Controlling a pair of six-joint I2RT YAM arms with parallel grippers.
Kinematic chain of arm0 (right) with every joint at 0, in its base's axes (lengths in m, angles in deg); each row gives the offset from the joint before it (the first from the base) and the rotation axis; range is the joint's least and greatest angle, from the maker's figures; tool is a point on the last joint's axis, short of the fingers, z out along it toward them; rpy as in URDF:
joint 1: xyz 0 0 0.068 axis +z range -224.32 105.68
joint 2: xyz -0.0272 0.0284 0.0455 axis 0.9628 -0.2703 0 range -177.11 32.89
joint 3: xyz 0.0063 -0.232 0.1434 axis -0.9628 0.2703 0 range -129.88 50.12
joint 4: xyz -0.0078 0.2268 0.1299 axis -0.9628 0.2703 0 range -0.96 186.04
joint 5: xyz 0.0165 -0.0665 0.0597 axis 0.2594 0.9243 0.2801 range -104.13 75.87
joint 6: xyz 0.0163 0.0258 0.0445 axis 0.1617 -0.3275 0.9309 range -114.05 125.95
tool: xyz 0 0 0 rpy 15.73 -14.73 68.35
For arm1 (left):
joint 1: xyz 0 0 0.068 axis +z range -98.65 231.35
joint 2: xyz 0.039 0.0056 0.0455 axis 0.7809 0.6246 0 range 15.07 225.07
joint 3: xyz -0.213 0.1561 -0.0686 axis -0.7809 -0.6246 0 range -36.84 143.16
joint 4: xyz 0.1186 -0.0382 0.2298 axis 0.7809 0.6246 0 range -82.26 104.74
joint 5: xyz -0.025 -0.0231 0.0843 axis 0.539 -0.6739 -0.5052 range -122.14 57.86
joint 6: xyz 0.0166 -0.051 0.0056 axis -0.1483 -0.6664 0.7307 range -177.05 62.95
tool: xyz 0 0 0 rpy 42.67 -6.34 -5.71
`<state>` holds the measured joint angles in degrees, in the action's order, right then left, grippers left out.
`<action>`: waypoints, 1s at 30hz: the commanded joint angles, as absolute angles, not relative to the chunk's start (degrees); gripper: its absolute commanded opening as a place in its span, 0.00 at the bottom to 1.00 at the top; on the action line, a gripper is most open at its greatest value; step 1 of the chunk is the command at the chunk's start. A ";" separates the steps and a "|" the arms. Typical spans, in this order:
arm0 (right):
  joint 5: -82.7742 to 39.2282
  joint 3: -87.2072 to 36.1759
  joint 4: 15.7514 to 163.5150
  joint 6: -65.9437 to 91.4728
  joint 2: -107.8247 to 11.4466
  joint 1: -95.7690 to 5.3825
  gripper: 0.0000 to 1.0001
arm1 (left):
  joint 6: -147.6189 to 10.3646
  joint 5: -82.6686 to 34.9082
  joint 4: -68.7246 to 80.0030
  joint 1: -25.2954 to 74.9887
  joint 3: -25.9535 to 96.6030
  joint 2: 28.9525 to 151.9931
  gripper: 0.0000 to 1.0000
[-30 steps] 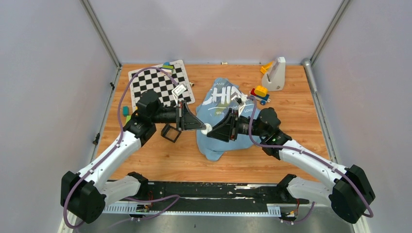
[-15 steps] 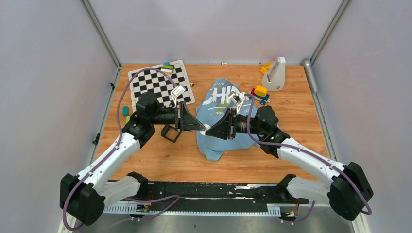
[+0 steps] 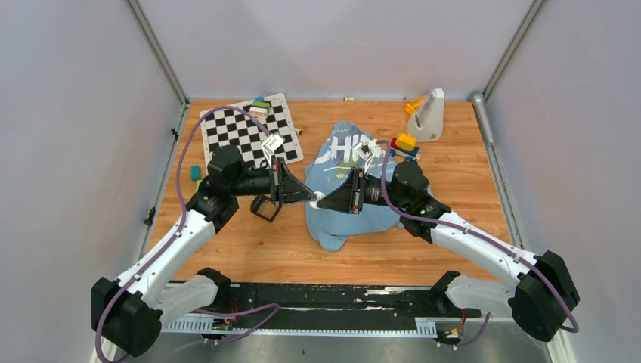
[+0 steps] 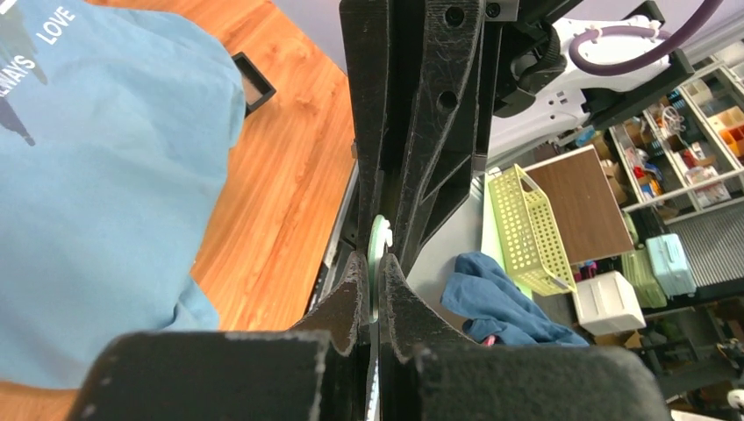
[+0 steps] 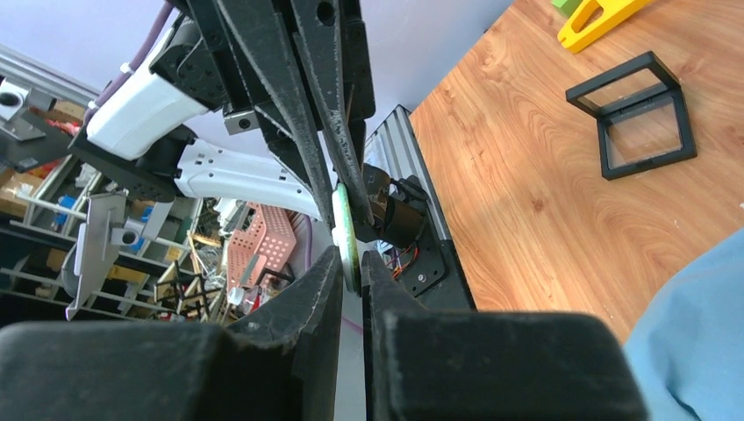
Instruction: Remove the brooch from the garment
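Observation:
The light blue garment [image 3: 349, 218] with white lettering lies crumpled at mid-table; it also shows in the left wrist view [image 4: 88, 175] and the right wrist view [image 5: 693, 324]. No orange-red brooch shows in any view. My left gripper [image 3: 311, 198] and right gripper [image 3: 320, 203] meet tip to tip over the garment's left edge. Both are shut on one thin white-green disc [image 4: 378, 239], seen edge-on, which also shows in the right wrist view [image 5: 344, 224]. The left gripper [image 4: 372, 274] pinches it from one side and the right gripper [image 5: 351, 263] from the other.
A checkerboard [image 3: 242, 132] lies at the back left. A black open frame [image 3: 264, 206] sits under the left gripper. A toy block stack [image 3: 404, 145] and a white stand [image 3: 429, 115] are at the back right. Small blocks [image 3: 195, 172] lie at the left edge.
Both grippers, still joined at the tips on the disc, have shifted a little to the left. The garment has stayed put.

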<state>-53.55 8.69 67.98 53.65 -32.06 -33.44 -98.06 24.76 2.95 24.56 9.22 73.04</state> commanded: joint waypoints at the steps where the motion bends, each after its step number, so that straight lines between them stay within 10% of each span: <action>1: -44.35 7.00 72.55 56.46 -32.68 -33.71 0.10 | -96.06 23.51 2.81 24.10 8.84 69.31 0.00; 12: -38.09 9.43 70.39 60.56 -31.59 -33.80 0.13 | -93.67 16.43 2.02 24.10 6.08 64.14 0.00; 20: -39.34 11.17 71.03 55.42 -27.66 -33.89 0.68 | -87.28 7.40 15.49 24.10 8.78 65.17 0.00; 30: -28.91 10.34 87.02 49.65 -23.49 -34.32 0.70 | -75.72 -26.56 37.13 16.87 14.99 71.51 0.00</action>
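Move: The brooch, a small white disc, is already between both hands' fingertips: about 1 cm to the left hand's right and 1 cm to the right hand's left, level with both. The middle of the blue garment lies on the table some 15 cm ahead of, 9 cm right of and 26 cm below the left hand. The black frame is about 10 cm ahead of that hand, 14 cm to its left and equally low. The brooch, at first pinched from both sides, is carried about 1 cm forward by the two hands together. Then the right fingers open wide and release it, that hand drawing about 4 cm off to the right while swinging some 20 degrees clockwise. The left hand keeps its pinch and sinks about 7 cm, veering forward and left over the table, its fingers turning forward and tipping down. ##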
